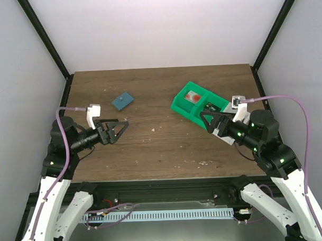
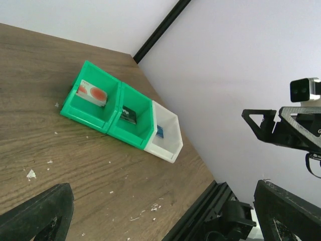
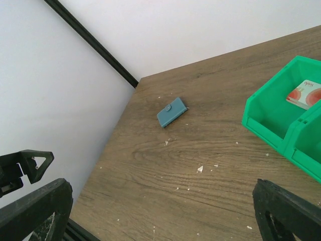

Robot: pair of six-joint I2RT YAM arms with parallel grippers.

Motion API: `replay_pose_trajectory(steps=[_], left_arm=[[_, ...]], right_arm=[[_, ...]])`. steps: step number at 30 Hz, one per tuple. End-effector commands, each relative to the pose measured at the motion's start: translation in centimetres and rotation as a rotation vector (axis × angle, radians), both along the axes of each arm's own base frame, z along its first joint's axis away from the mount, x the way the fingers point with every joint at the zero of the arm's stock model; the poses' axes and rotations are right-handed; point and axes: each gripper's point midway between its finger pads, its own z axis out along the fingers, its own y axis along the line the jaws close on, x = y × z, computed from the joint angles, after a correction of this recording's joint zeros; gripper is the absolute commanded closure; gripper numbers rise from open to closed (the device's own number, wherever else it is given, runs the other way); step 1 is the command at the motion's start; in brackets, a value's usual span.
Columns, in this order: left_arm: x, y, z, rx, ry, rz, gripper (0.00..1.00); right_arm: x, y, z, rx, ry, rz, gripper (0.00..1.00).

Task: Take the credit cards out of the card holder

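The card holder (image 1: pixel 123 100), a small teal-blue wallet, lies shut and flat on the wooden table at the back left; the right wrist view shows it (image 3: pixel 171 112) with its snap tab fastened. One pale credit card (image 1: pixel 192 96) with a red round mark leans inside the far green bin (image 2: pixel 92 93). My left gripper (image 1: pixel 121 131) hovers open in front of the card holder, well short of it, with nothing between its fingers (image 2: pixel 163 198). My right gripper (image 1: pixel 207 122) hangs open over the bins, also holding nothing (image 3: pixel 161 193).
A row of bins stands at the right: two green compartments (image 2: pixel 113 131) and a white one (image 2: pixel 170 148). A dark card (image 2: pixel 129 114) sits in the middle bin and a blue item (image 2: pixel 159 131) in the white one. Small white crumbs dot the table.
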Motion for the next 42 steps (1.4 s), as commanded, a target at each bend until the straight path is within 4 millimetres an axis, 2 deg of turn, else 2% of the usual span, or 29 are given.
replay_pose_trajectory(steps=[1, 11, 14, 17, 21, 25, 27, 32, 36, 40, 42], left_arm=[[0.0, 0.1, 0.4, -0.006, -0.029, 0.007, 0.00], [1.6, 1.5, 0.1, 0.040, -0.023, 0.128, 0.00], [3.7, 3.0, -0.4, 0.079, -0.014, 0.252, 0.01], [7.6, 5.0, -1.9, 0.161, 0.023, 0.417, 0.02], [14.7, 7.6, -5.6, 0.315, 0.164, 0.594, 0.05], [21.2, 9.2, -7.1, 0.268, 0.220, 0.589, 0.10], [24.0, 10.3, -8.8, 0.266, 0.240, 0.614, 0.13], [30.6, 11.3, -14.5, 0.361, 0.319, 0.599, 0.21], [33.7, 11.0, -19.4, 0.399, 0.399, 0.524, 0.23], [35.6, 10.3, -20.1, 0.400, 0.358, 0.473, 0.24], [36.4, 10.5, -21.1, 0.408, 0.360, 0.469, 0.23]], right_arm=[[-0.4, 0.2, 0.4, 0.006, -0.018, 0.018, 0.00], [-0.7, 0.2, 0.2, 0.004, -0.015, 0.028, 0.00], [-0.9, 0.4, 0.2, 0.006, -0.018, 0.041, 0.00], [-1.0, 0.7, 0.4, 0.014, -0.020, 0.060, 0.00], [-1.2, 0.7, 0.2, 0.003, -0.017, 0.069, 0.01], [-1.6, 0.4, -0.2, -0.009, -0.008, 0.064, 0.00], [-1.8, 0.3, -0.2, -0.009, -0.005, 0.064, 0.00], [-2.1, -0.1, 0.5, 0.011, -0.017, 0.050, 0.00], [-2.3, 0.0, 0.6, 0.034, -0.020, 0.055, 0.01], [-2.2, 0.4, -0.2, 0.046, 0.010, 0.067, 0.00], [-2.2, 0.6, -0.4, 0.048, 0.025, 0.075, 0.01]])
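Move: The blue card holder lies far out from the left hand, about 36 cm ahead, 10 cm to its left and some 32 cm below. Nothing stands close beside the card holder; the nearest thing is the green tray, roughly 46 cm to the right of it and 4 cm nearer the bases. From the right hand, the card holder is about 36 cm ahead, 41 cm to the left and 35 cm below. Heading for the card holder without touching it yet, the left hand starts slowly, then sweeps about 35 cm forward, sinking some 22 cm and drifting left. On the way the wrist swings counter-clockwise and tips down, so the fingers, first aimed to the right, end pointing forward and down above the holder; they draw in by about a quarter but stay well open. ##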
